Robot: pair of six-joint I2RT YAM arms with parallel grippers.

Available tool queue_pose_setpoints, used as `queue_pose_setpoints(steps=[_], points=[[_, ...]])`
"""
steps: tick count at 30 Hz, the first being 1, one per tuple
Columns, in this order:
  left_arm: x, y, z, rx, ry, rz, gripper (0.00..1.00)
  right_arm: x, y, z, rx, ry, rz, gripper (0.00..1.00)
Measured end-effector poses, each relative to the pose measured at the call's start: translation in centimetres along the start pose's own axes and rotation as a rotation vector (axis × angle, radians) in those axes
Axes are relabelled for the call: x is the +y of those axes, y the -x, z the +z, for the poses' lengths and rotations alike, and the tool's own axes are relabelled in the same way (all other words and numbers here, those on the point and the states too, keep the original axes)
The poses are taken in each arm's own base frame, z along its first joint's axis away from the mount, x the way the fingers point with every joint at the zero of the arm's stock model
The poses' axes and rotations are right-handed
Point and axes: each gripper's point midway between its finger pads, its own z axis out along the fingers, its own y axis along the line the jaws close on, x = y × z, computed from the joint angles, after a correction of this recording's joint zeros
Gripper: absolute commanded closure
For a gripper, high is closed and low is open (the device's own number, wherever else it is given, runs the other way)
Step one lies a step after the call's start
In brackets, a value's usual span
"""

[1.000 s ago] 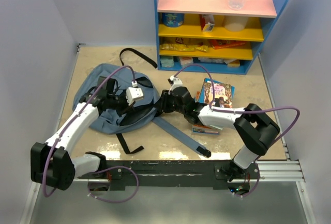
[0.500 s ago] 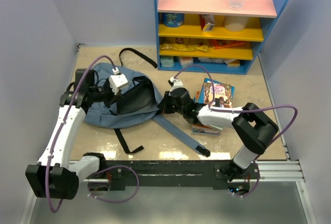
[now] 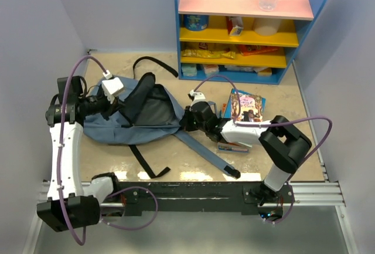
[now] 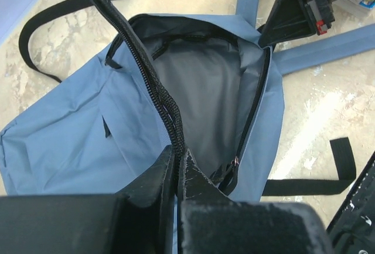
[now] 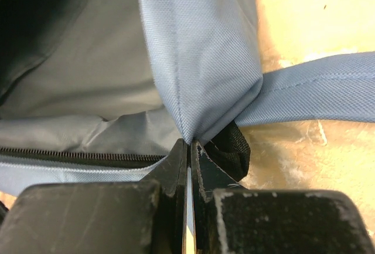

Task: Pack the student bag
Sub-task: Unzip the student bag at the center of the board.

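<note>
The student bag (image 3: 114, 129), a soft grey-blue backpack, lies on the table's left half with its main opening pulled wide. My left gripper (image 3: 121, 105) is shut on the bag's black zipper edge (image 4: 153, 84), holding that flap lifted above the grey lining (image 4: 214, 101). The left fingers (image 4: 155, 175) pinch the zipper between them. My right gripper (image 3: 183, 121) is shut on a fold of the bag's fabric (image 5: 199, 48) at its right end, where a padded shoulder strap (image 5: 316, 92) joins. The right fingertips (image 5: 202, 169) are pressed together on the cloth.
A colourful book (image 3: 246, 106) lies right of the bag, and a second one (image 3: 233, 146) lies under the right forearm. A blue shelf unit (image 3: 234, 37) with snacks and bottles stands at the back. Black webbing straps (image 3: 140, 163) and a shoulder strap (image 3: 205, 154) trail toward the near edge.
The left arm has swung left and back, dragging the zipper edge with it and spreading the bag's mouth open. The right gripper has closed on the bag's fabric.
</note>
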Motion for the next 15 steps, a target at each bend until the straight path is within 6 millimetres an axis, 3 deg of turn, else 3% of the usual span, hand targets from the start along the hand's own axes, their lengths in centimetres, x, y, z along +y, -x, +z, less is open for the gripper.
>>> queue_pose_setpoints(steps=[3,7,8,10,11,13,15], points=[[-0.7,-1.0,0.1,0.010,-0.008,0.002,1.00,-0.1,-0.3,0.1,0.015,-0.013,-0.013,1.00],[-1.4,-4.5,0.4,0.043,0.015,-0.040,1.00,-0.5,0.2,-0.1,0.023,-0.053,-0.038,0.98],[-1.6,-5.3,0.5,0.050,0.020,-0.053,1.00,-0.6,0.2,-0.2,0.028,-0.058,-0.045,0.81],[-1.9,-6.1,0.7,0.056,0.018,-0.069,1.00,-0.6,0.3,-0.6,0.041,-0.067,-0.054,0.64],[-2.0,-6.2,0.8,0.051,0.012,-0.072,1.00,-0.7,0.5,-1.1,0.045,-0.075,-0.063,0.42],[-1.9,-5.9,1.2,0.031,-0.003,-0.071,1.00,-0.6,1.7,-2.7,0.031,-0.094,-0.072,0.23],[-2.0,-5.8,1.6,0.018,-0.034,-0.083,1.00,-0.3,4.1,-4.8,-0.018,-0.109,-0.062,0.06]])
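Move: My left hand still holds the zipped flap edge high; the middle of the bag opening that it comes down towards lies about 10 cm ahead, 15 cm to its right and 19 cm below. My right fingers are still shut on the bag corner at the opening's near right end. From that hand the opening is some 13 cm left and 5 cm ahead, the shoulder strap about 8 cm right and 9 cm back, 6 cm lower, and the books 21 cm right, 4 cm ahead. I open my right fingers wide and let go of the bag corner, after barely moving, then lift the hand clear by about 5 cm, drifting some 3 cm to the right. Meanwhile my left hand keeps its pinch on the flap's zip edge and lowers it some 6 cm towards the bag, easing back a little. ##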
